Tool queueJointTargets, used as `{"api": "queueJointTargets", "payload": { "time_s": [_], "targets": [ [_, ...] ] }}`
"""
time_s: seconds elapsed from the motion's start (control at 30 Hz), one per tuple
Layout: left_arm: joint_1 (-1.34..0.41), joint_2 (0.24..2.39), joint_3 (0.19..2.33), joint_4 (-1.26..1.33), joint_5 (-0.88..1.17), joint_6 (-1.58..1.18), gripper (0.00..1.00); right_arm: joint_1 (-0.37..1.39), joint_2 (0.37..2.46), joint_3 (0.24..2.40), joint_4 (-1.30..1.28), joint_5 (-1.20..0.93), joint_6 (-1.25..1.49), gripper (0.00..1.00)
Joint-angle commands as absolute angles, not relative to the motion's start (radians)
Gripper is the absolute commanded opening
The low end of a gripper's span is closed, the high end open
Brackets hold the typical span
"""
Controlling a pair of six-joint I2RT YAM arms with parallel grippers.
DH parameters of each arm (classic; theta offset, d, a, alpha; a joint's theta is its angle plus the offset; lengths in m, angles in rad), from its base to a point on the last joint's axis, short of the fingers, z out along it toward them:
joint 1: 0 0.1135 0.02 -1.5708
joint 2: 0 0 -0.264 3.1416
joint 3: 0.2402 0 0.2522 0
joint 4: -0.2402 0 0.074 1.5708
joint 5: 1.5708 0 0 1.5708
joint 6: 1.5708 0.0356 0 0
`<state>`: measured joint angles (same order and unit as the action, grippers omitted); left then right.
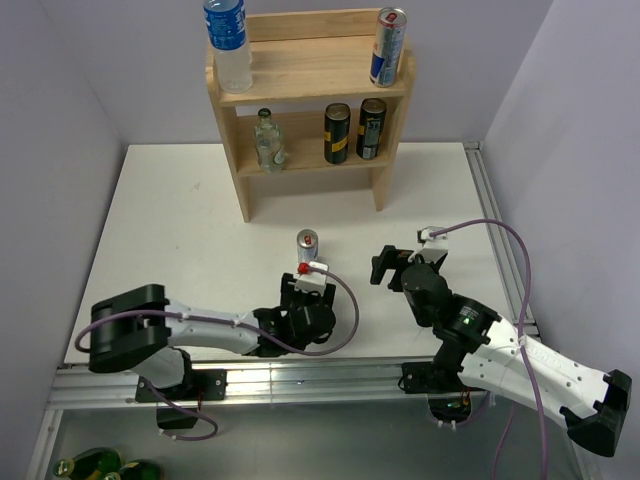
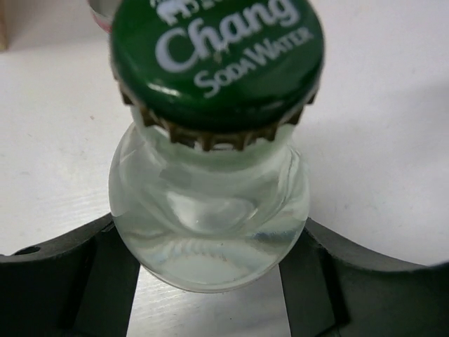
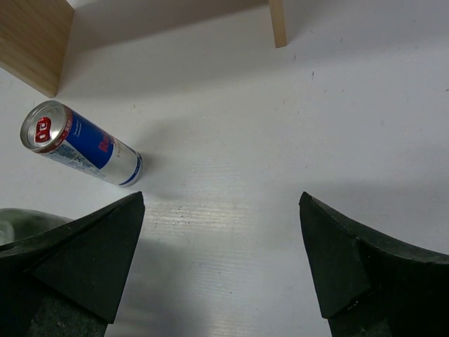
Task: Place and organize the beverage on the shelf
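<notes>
My left gripper (image 1: 301, 291) is shut on a clear glass soda water bottle (image 2: 210, 232) with a green cap (image 2: 217, 60); both fingers press its sides. In the top view the bottle is hidden under the wrist. A blue and silver can (image 1: 307, 246) stands on the table just beyond that gripper and also shows in the right wrist view (image 3: 81, 145). My right gripper (image 1: 384, 267) is open and empty over bare table (image 3: 221, 203), to the right of the can. The wooden shelf (image 1: 300, 75) stands at the back.
On the shelf's top tier are a water bottle (image 1: 228, 42) at the left and a blue can (image 1: 388, 47) at the right. The lower tier holds a glass bottle (image 1: 268, 140) and two black cans (image 1: 353, 131). Side walls enclose the table (image 1: 170, 230).
</notes>
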<state>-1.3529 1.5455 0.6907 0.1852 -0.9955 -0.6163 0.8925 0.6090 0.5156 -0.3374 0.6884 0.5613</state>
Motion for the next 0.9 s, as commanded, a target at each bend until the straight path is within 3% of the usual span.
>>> {"api": "queueJointTargets", "payload": {
  "time_s": [0.0, 0.33, 0.87],
  "targets": [
    [-1.351, 1.373, 0.778, 0.19, -1.103, -0.566, 0.0, 0.894, 0.592, 0.503, -0.325, 0.704, 0.58, 0.98],
    [-1.203, 1.187, 0.871, 0.276, -1.016, -0.316, 0.0, 0.896, 0.583, 0.502, -0.322, 0.703, 0.577, 0.98],
    [-0.848, 1.417, 1.247, 0.33, -0.715, -0.144, 0.0, 0.894, 0.568, 0.499, -0.324, 0.703, 0.58, 0.98]
  ]
}}
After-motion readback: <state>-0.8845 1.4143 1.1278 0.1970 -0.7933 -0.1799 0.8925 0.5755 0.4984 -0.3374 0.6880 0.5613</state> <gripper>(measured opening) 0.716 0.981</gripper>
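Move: On the middle shelf, the gap between the glass bottle and the black cans lies about 31 cm ahead of the left hand and 18 cm up, roughly 1 cm left. Beside this gap, the glass bottle stands some 7 cm to the left and the yellow-banded can 9 cm to the right. The silver-blue can is 12 cm ahead of the left hand. From the idle right hand the gap is about 29 cm ahead, 20 left, 9 up. Keeping the green-capped soda bottle pinched by its body, the left hand first climbs almost straight up, then sweeps forward past the silver-blue can towards the middle shelf, still rising: about 22 cm up, 16 forward and 5 left in all. The fingers tip up some 15 degrees and swing slightly counter-clockwise on the way. ##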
